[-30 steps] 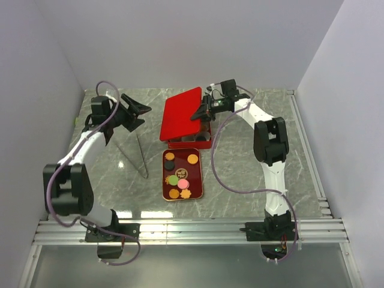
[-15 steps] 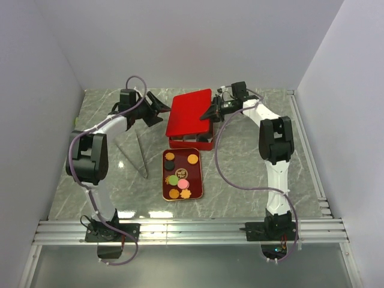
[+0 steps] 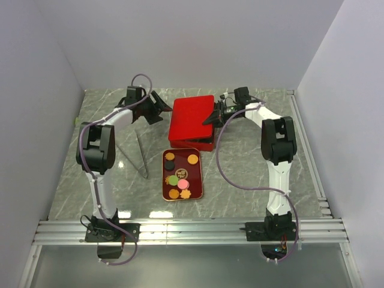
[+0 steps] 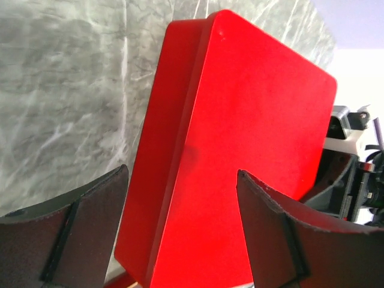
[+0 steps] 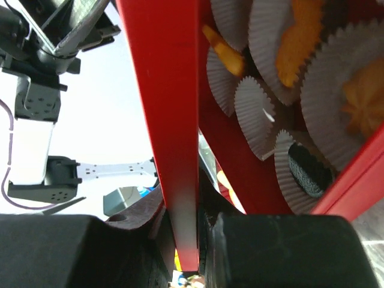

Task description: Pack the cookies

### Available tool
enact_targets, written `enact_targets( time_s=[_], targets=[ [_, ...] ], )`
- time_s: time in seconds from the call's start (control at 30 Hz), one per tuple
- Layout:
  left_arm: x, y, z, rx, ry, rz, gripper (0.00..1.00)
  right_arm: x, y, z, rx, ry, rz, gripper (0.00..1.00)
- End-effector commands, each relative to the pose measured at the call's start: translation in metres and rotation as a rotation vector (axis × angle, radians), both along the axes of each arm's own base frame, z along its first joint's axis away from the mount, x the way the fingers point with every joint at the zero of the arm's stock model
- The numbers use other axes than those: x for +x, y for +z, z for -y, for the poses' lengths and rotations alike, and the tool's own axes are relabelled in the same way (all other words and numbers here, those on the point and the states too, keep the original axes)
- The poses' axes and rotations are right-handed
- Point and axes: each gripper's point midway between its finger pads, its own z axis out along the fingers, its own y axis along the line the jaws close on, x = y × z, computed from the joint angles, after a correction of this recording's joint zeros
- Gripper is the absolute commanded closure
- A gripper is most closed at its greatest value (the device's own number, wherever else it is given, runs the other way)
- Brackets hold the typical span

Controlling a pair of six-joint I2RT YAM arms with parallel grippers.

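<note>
A red lid (image 3: 191,117) lies tilted over the red box (image 3: 193,144) at the back centre. My right gripper (image 3: 212,116) is shut on the lid's right edge (image 5: 174,120); its own view shows cookies (image 5: 298,42) in white paper cups inside the box under the raised lid. My left gripper (image 3: 159,111) is at the lid's left side, its jaws apart, with the lid just beyond their tips (image 4: 78,228) and untouched. More cookies (image 3: 192,159), orange, green, pink and dark, lie on a small red tray (image 3: 198,177) in front of the box.
Metal tongs (image 3: 141,155) lie on the marble table left of the tray. White walls close in the back and both sides. The right arm's purple cable (image 3: 219,162) loops down beside the tray.
The lid has come down from a steep tilt to nearly flat over the box. My left arm has swung right to the lid's left edge, and its jaws have narrowed.
</note>
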Motion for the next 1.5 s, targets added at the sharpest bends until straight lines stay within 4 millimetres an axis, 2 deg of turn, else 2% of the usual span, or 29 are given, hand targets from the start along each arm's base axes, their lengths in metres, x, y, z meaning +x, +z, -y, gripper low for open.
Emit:
enact_targets(
  time_s=[0.0, 0.03, 0.23, 0.33, 0.37, 0.47, 0.63, 0.77, 0.8, 0.87, 1.0, 1.07, 1.1, 1.2, 1.47],
  targets=[
    [0.004, 0.01, 0.026, 0.03, -0.089, 0.047, 0.22, -0.01, 0.012, 0.006, -0.04, -0.013, 0.018, 0.95],
    [0.003, 0.003, 0.03, 0.037, -0.098, 0.031, 0.22, -0.013, 0.007, 0.008, -0.051, -0.013, 0.01, 0.95],
    [0.0, -0.002, 0.045, 0.007, -0.132, 0.016, 0.23, -0.017, 0.0, 0.013, -0.112, -0.026, 0.01, 0.94],
    [0.001, -0.004, 0.051, 0.012, -0.148, 0.005, 0.23, -0.016, -0.001, 0.015, -0.143, -0.033, -0.001, 0.89],
    [0.005, 0.0, 0.052, 0.018, -0.153, 0.02, 0.23, -0.017, -0.003, 0.017, -0.161, -0.037, -0.007, 0.85],
    [0.004, -0.003, 0.058, 0.032, -0.167, 0.011, 0.24, -0.023, -0.014, 0.025, -0.229, -0.048, -0.033, 0.77],
    [0.0, -0.012, 0.067, 0.046, -0.18, -0.01, 0.25, -0.029, -0.031, 0.037, -0.339, -0.057, -0.065, 0.68],
    [-0.005, -0.017, 0.071, 0.064, -0.198, -0.02, 0.25, -0.03, -0.034, 0.047, -0.412, -0.065, -0.07, 0.52],
    [-0.006, -0.017, 0.073, 0.067, -0.202, -0.021, 0.25, -0.028, -0.033, 0.049, -0.426, -0.069, -0.067, 0.45],
    [-0.007, -0.018, 0.074, 0.073, -0.203, -0.021, 0.25, -0.031, -0.034, 0.054, -0.464, -0.072, -0.073, 0.38],
    [-0.006, -0.014, 0.073, 0.085, -0.201, -0.017, 0.26, -0.027, -0.026, 0.062, -0.52, -0.084, -0.055, 0.32],
    [-0.006, -0.013, 0.073, 0.094, -0.203, -0.014, 0.26, -0.029, -0.021, 0.066, -0.549, -0.079, -0.051, 0.25],
    [-0.006, -0.014, 0.072, 0.097, -0.201, -0.016, 0.26, -0.026, -0.018, 0.071, -0.582, -0.09, -0.035, 0.24],
    [-0.004, -0.013, 0.072, 0.101, -0.201, -0.014, 0.26, -0.032, -0.014, 0.084, -0.663, -0.096, -0.035, 0.21],
    [0.0, -0.009, 0.073, 0.101, -0.199, -0.006, 0.26, -0.043, 0.004, 0.102, -0.763, -0.122, -0.02, 0.19]
  ],
)
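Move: The right hand already pinches the right edge of the red lid, whose middle lies about 8 cm to its left and level with it; the cookie box sits under the lid, its middle some 8 cm left, 3 cm back and 7 cm below. From the left hand the box is roughly 10 cm right, 4 cm back and 6 cm lower, with the lid about 10 cm right and 2 cm back. The cookie tray lies some 25 cm back and 7 cm right of the left hand. The left fingers, kept wide, push on the left side of the lidded box, carrying it about 7 cm right and dipping a couple of centimetres, the wrist turning slightly clockwise. The right hand first eases back with its pinch, then opens wide to let go of the lid, moving some 7 cm right, a little back and down as its fingers tip about 35 degrees downward, ending astride the lid's right edge. ##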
